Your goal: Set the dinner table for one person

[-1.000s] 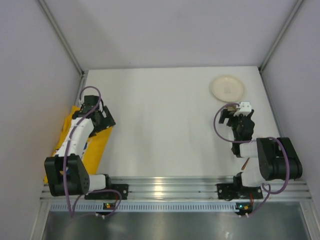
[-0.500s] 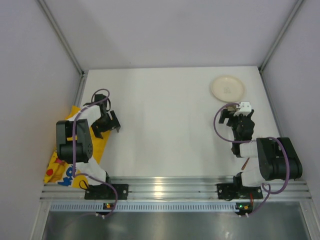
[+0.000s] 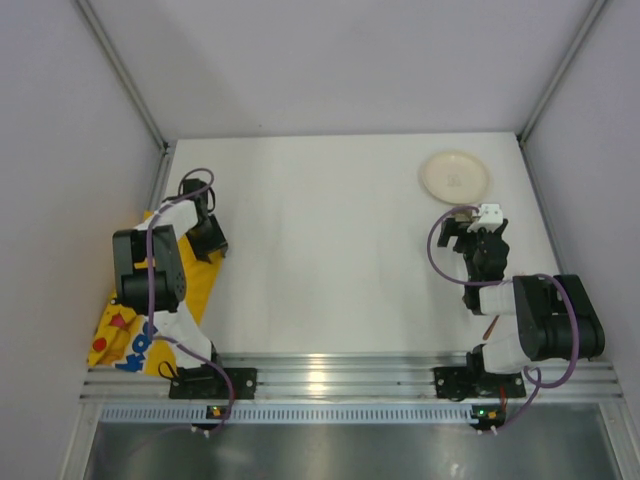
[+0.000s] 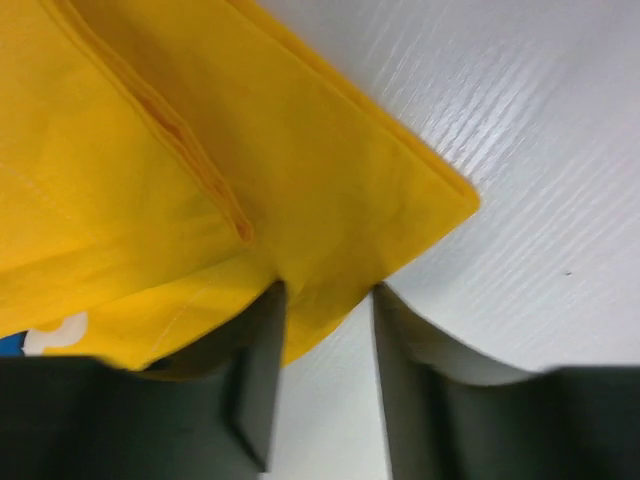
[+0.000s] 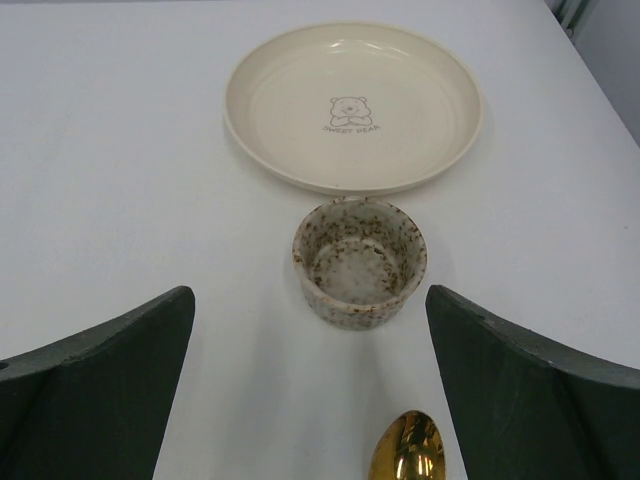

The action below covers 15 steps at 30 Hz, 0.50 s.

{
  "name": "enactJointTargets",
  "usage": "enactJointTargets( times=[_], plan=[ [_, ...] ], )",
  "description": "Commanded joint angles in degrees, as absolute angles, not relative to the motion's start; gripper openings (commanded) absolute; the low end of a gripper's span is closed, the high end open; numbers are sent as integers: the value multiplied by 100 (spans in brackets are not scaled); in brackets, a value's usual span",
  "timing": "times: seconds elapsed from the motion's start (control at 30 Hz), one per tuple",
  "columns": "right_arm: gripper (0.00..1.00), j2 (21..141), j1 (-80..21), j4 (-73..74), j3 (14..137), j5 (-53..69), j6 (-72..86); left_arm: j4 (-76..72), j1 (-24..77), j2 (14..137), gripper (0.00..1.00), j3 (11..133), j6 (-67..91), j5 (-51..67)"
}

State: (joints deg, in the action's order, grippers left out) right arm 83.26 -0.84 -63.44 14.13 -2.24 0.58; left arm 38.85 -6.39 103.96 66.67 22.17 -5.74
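The white dinner table (image 3: 320,250) fills the top view. A yellow printed cloth mat (image 3: 128,335) lies bunched at its left edge. My left gripper (image 3: 208,238) is down at the mat's right border. In the left wrist view one folded corner of the mat (image 4: 200,150) reaches between the fingertips of the left gripper (image 4: 328,290), whose jaws stand partly apart with a clear gap. A cream plate (image 5: 352,105) with a bear print, a speckled cup (image 5: 360,262) and a gold spoon (image 5: 408,455) lie in front of my right gripper (image 5: 308,300), which is open and empty.
The plate (image 3: 455,177) sits at the table's far right, with the right gripper (image 3: 470,232) just on its near side. A ribbed aluminium rail (image 3: 320,375) runs along the near edge. Grey walls close in both sides and the back.
The left arm has lowered to the mat and its gripper has narrowed around the mat's border. The mat's printed near end now shows. The right arm has not moved.
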Motion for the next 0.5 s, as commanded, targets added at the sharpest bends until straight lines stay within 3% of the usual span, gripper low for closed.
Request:
enactJointTargets(
  times=[0.0,0.07,0.1,0.47],
  plan=[
    [100,8306,-44,-6653,1476,-123,53,3384,-747,10986,37,6609,2004,-766],
    [100,8314,-44,-6662,1468,-123,44,3349,-738,11144,18,6644,1995,-634],
    [100,8314,-44,-6653,1468,-114,53,3366,-738,11197,0,6714,2013,-494],
    [100,8314,-44,-6653,1468,-123,44,3445,-493,10829,0,6855,2496,817]
  ],
)
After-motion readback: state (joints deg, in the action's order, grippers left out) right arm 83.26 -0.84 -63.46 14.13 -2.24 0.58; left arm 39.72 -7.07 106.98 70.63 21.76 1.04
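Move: The far right corner of the yellow placemat lies about 3 cm ahead of the left hand and 2 cm to its right, a centimetre lower. The folded ridge in the cloth ends level with that hand, 2 cm to its left; the placemat's middle is roughly 12 cm back and 13 cm left. From the right hand the corner is some 60 cm to the left, 1 cm back and 11 cm down. The left fingers shut, pinching the placemat just behind its corner, while drifting about 1.5 cm forward and right. ##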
